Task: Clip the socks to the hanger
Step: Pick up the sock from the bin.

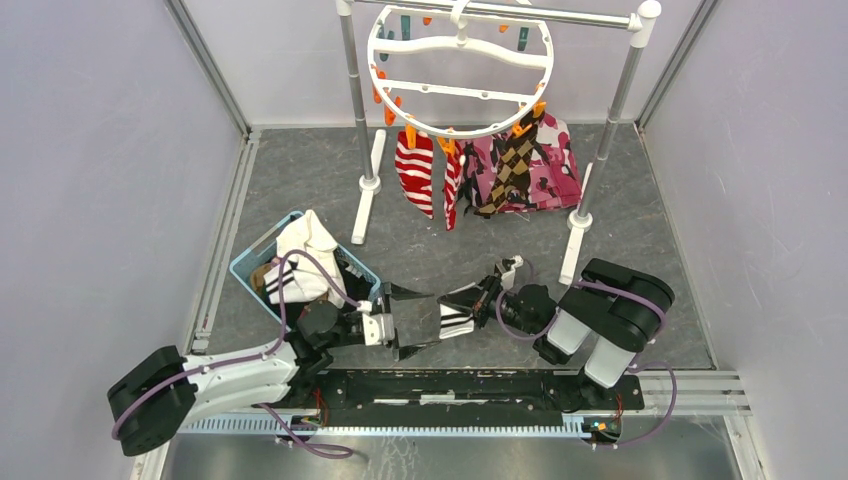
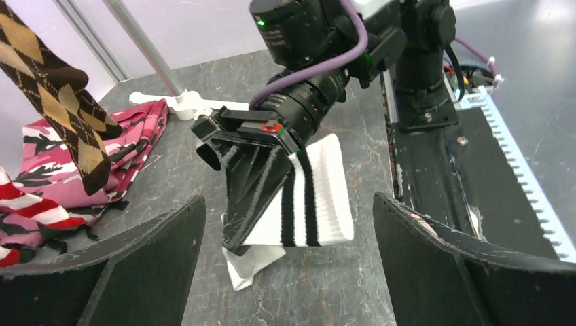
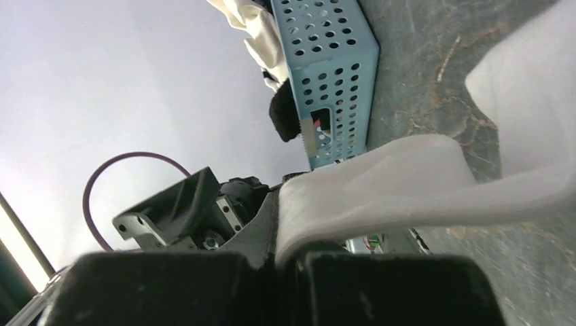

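Note:
A white sock with two black cuff stripes (image 2: 319,197) hangs just above the table, and my right gripper (image 2: 238,217) is shut on one edge of it. In the right wrist view the sock (image 3: 407,180) curls out from the shut right gripper (image 3: 289,268). My left gripper (image 2: 289,272) stands wide open facing the sock, its fingers (image 2: 136,272) on either side and not touching it. The white ring hanger (image 1: 460,75) hangs from the rail at the back. Two red-and-white striped socks (image 1: 415,170) and an argyle sock (image 1: 510,165) hang clipped to its near rim.
A blue perforated basket (image 1: 255,262) holding white cloth (image 1: 305,245) sits behind the left arm. A pink camouflage cloth (image 1: 550,165) lies under the hanger. The rail's two poles (image 1: 355,110) stand on white feet at the back.

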Robot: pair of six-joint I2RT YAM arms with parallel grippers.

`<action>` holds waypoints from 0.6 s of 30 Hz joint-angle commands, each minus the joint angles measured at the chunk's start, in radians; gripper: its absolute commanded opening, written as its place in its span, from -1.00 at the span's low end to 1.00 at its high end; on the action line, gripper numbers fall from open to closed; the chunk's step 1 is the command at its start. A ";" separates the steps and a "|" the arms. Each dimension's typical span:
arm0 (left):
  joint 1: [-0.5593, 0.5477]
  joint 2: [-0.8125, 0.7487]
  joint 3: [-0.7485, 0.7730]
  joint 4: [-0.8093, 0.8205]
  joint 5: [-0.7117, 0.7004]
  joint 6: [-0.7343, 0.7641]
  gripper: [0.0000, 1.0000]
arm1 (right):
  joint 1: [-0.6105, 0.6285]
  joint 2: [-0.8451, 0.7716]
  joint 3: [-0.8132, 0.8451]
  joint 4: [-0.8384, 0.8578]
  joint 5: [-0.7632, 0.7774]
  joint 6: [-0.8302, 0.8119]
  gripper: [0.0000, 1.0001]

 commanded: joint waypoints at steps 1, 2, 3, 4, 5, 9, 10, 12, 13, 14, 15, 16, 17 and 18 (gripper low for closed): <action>-0.035 -0.017 0.008 -0.072 -0.019 0.219 0.92 | -0.008 0.020 0.041 0.470 -0.017 0.058 -1.00; -0.044 -0.015 0.011 -0.088 -0.028 0.228 0.91 | -0.008 0.025 0.044 0.470 -0.016 0.063 -1.00; -0.053 -0.006 0.013 -0.095 -0.044 0.239 0.91 | -0.009 0.027 0.048 0.470 -0.014 0.065 -1.00; -0.060 0.004 0.016 -0.101 -0.057 0.253 0.90 | -0.009 0.029 0.053 0.470 -0.016 0.065 -1.00; -0.070 0.018 0.018 -0.102 -0.073 0.262 0.89 | -0.008 0.030 0.058 0.470 -0.018 0.065 -1.00; -0.112 0.080 0.043 -0.103 -0.134 0.307 0.84 | -0.013 0.029 0.071 0.471 -0.025 0.069 -0.99; -0.124 0.097 0.052 -0.104 -0.156 0.319 0.82 | -0.014 0.028 0.073 0.471 -0.026 0.072 -0.98; -0.145 0.126 0.071 -0.110 -0.209 0.345 0.75 | -0.015 0.028 0.075 0.469 -0.030 0.070 -0.96; -0.151 0.139 0.080 -0.111 -0.237 0.353 0.69 | -0.015 0.028 0.079 0.469 -0.031 0.070 -0.95; -0.154 0.150 0.093 -0.114 -0.259 0.353 0.60 | -0.014 0.028 0.079 0.470 -0.032 0.070 -0.94; -0.155 0.163 0.105 -0.116 -0.275 0.348 0.55 | -0.014 0.028 0.080 0.471 -0.034 0.069 -0.94; -0.158 0.173 0.113 -0.115 -0.286 0.347 0.48 | -0.015 0.028 0.080 0.470 -0.036 0.071 -0.93; -0.159 0.182 0.121 -0.112 -0.292 0.342 0.39 | -0.013 0.029 0.080 0.470 -0.035 0.072 -0.92; -0.158 0.189 0.128 -0.111 -0.293 0.336 0.29 | -0.014 0.030 0.079 0.470 -0.037 0.072 -0.91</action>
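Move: The white sock's black-striped cuff, held out by the right hand, is about 5 cm to the right of the left hand, level with it fore and aft and some 4 cm lower; the right gripper's tips are roughly 4 cm right, 3 cm ahead and 5 cm down. The bin stands about 27 cm left, 9 cm ahead and 12 cm below. From the right hand the cuff is about 4 cm back, 2 cm right and 1 cm down. The left hand sinks about 5 cm and then edges nearly 2 cm to the right, bringing its wide-open fingers down to either side of the white sock's striped cuff; on the way the fingertips tip down some 15 degrees, and near the end the fingers start to close, still well apart. The right hand keeps its pinch on the sock and eases it about 2 cm up, forward and to the left, towards the left gripper. ##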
